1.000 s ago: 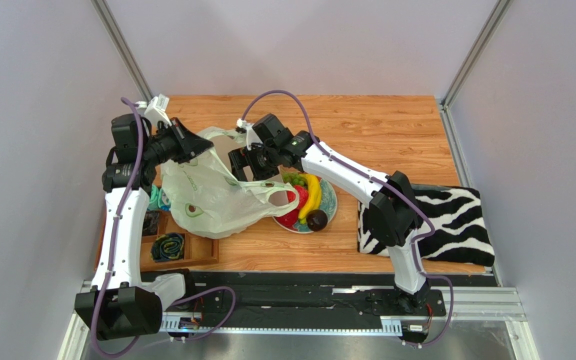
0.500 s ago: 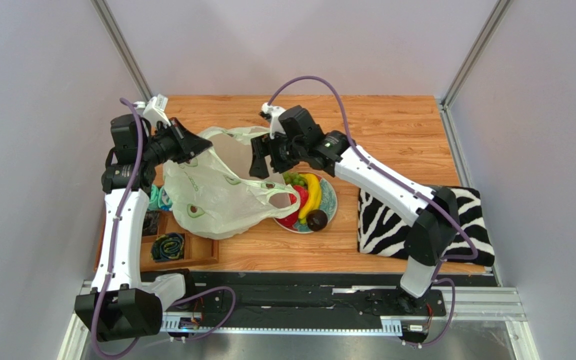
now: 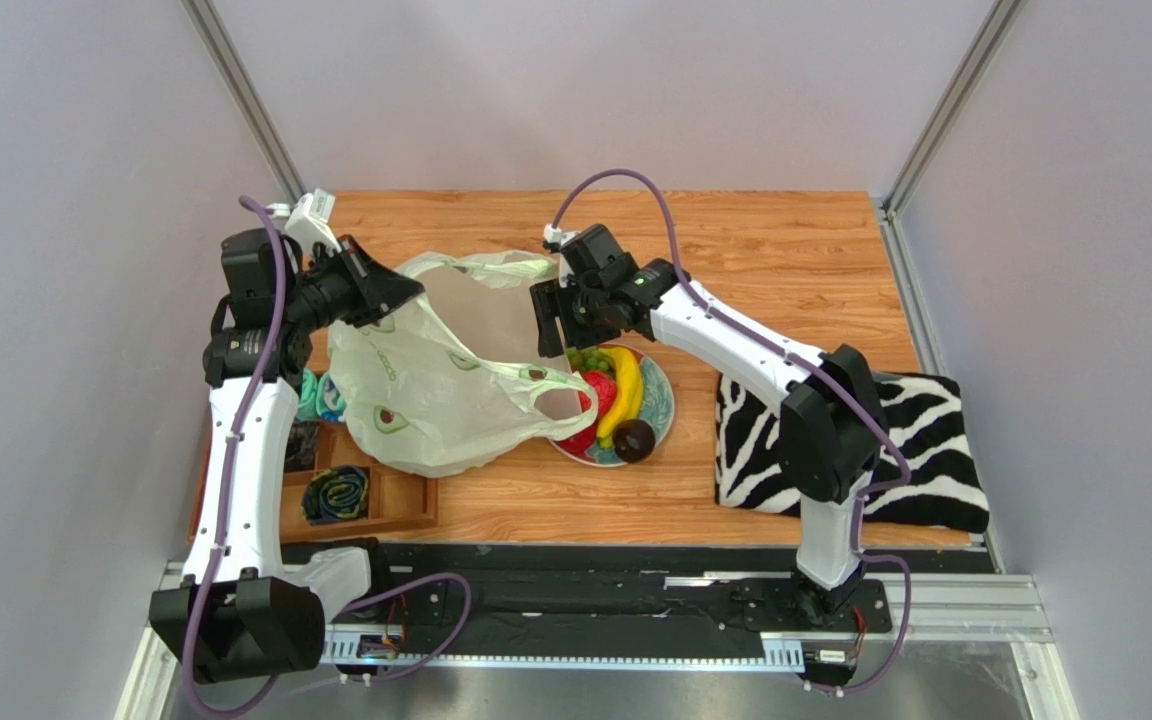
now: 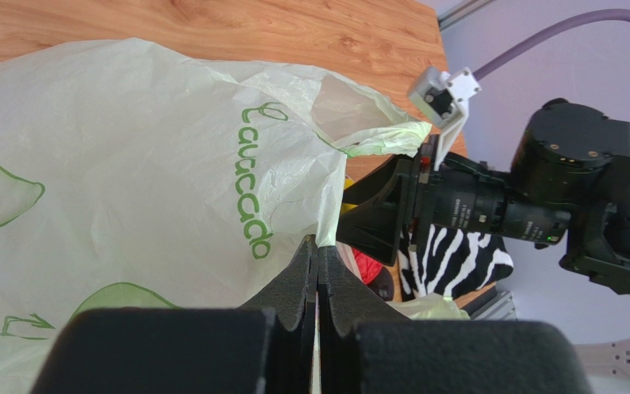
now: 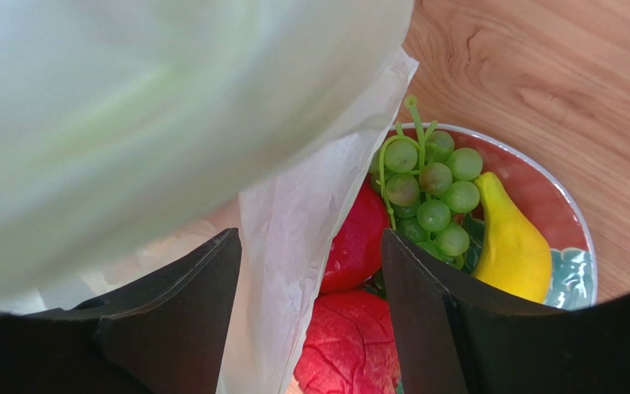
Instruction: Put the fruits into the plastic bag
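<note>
The plastic bag point(image 3: 432, 383) lies left of centre, its mouth facing the plate point(image 3: 662, 393). My left gripper point(image 3: 387, 290) is shut on the bag's upper edge and holds it up; the wrist view shows its fingertips point(image 4: 318, 246) pinching the film point(image 4: 129, 156). My right gripper point(image 3: 549, 323) is open over the bag's mouth rim, at the plate's left side. A fold of bag film point(image 5: 285, 238) hangs between its spread fingers point(image 5: 310, 246). The plate carries green grapes point(image 5: 429, 189), a yellow banana point(image 5: 511, 246), red fruits point(image 5: 359, 238) and a dark oval fruit point(image 3: 633, 440).
A zebra-striped cloth point(image 3: 898, 435) lies at the right. A wooden tray point(image 3: 387, 503) with teal bundles point(image 3: 334, 491) sits at the front left, under the bag's edge. Bare wooden table lies behind the plate. Grey walls enclose the table.
My right gripper has moved right, from over the bag's middle to the bag's rim beside the plate, and its elbow has swung. The left arm keeps its hold unmoved.
</note>
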Action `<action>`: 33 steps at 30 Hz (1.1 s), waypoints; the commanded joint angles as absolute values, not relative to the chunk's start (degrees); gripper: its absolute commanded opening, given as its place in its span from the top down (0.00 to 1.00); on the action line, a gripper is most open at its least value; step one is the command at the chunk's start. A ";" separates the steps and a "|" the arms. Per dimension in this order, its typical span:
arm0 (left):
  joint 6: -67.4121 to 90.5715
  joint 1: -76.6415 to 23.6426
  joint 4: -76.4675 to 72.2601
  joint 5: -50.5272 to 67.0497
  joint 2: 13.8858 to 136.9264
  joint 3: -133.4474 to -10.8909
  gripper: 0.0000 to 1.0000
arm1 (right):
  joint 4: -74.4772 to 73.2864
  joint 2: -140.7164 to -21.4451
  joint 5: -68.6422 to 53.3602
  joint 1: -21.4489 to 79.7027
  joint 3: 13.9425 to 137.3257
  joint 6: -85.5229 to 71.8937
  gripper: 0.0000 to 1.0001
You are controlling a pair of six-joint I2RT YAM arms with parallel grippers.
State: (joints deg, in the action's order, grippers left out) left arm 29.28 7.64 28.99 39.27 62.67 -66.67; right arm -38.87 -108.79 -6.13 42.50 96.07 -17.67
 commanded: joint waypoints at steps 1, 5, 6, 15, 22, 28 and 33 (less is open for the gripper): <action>28.92 8.17 28.83 39.20 61.43 -66.97 1.00 | -38.67 -110.91 -7.99 42.45 99.93 -16.17 0.34; 28.83 8.17 29.09 39.02 61.52 -67.24 1.00 | -39.55 -113.55 -9.22 42.45 101.42 -16.08 0.39; 28.65 8.17 29.09 38.94 61.44 -67.41 1.00 | -39.55 -113.82 -9.58 42.45 101.69 -15.91 0.43; 27.86 9.31 29.35 37.00 64.77 -73.72 1.00 | -39.38 -111.19 -14.41 42.54 111.26 -19.51 1.00; 26.81 10.55 28.66 35.07 70.04 -81.64 1.00 | -33.58 -106.09 -8.27 42.45 115.31 -21.45 1.00; 28.48 11.07 24.61 37.88 75.57 -83.41 1.00 | -30.15 -106.43 -3.69 42.19 115.58 -20.92 1.00; 27.95 11.07 22.51 38.50 77.78 -79.99 1.00 | -28.65 -107.58 -2.37 41.66 115.67 -21.18 1.00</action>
State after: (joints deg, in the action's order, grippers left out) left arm 28.40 10.63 26.41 37.17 76.73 -81.71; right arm -32.40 -107.50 -5.19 42.22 114.08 -20.62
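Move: The bag's right-hand rim runs between the right hand's open fingers, level ahead, about 1 cm left and 2 cm below. The plate's middle lies roughly 6 cm back, 8 cm right and 12 cm down; on it, the grapes are straight right about 6 cm, the strawberry 6 cm back and 7 cm right, both some 8 cm below. From the left hand, already gripping the opposite rim, that right-hand rim is about 13 cm right, 1 cm ahead and 18 cm lower. Right hand pinches the bag's rim, then lifts about 16 cm; left keeps hold, moving some 7 cm forward. ##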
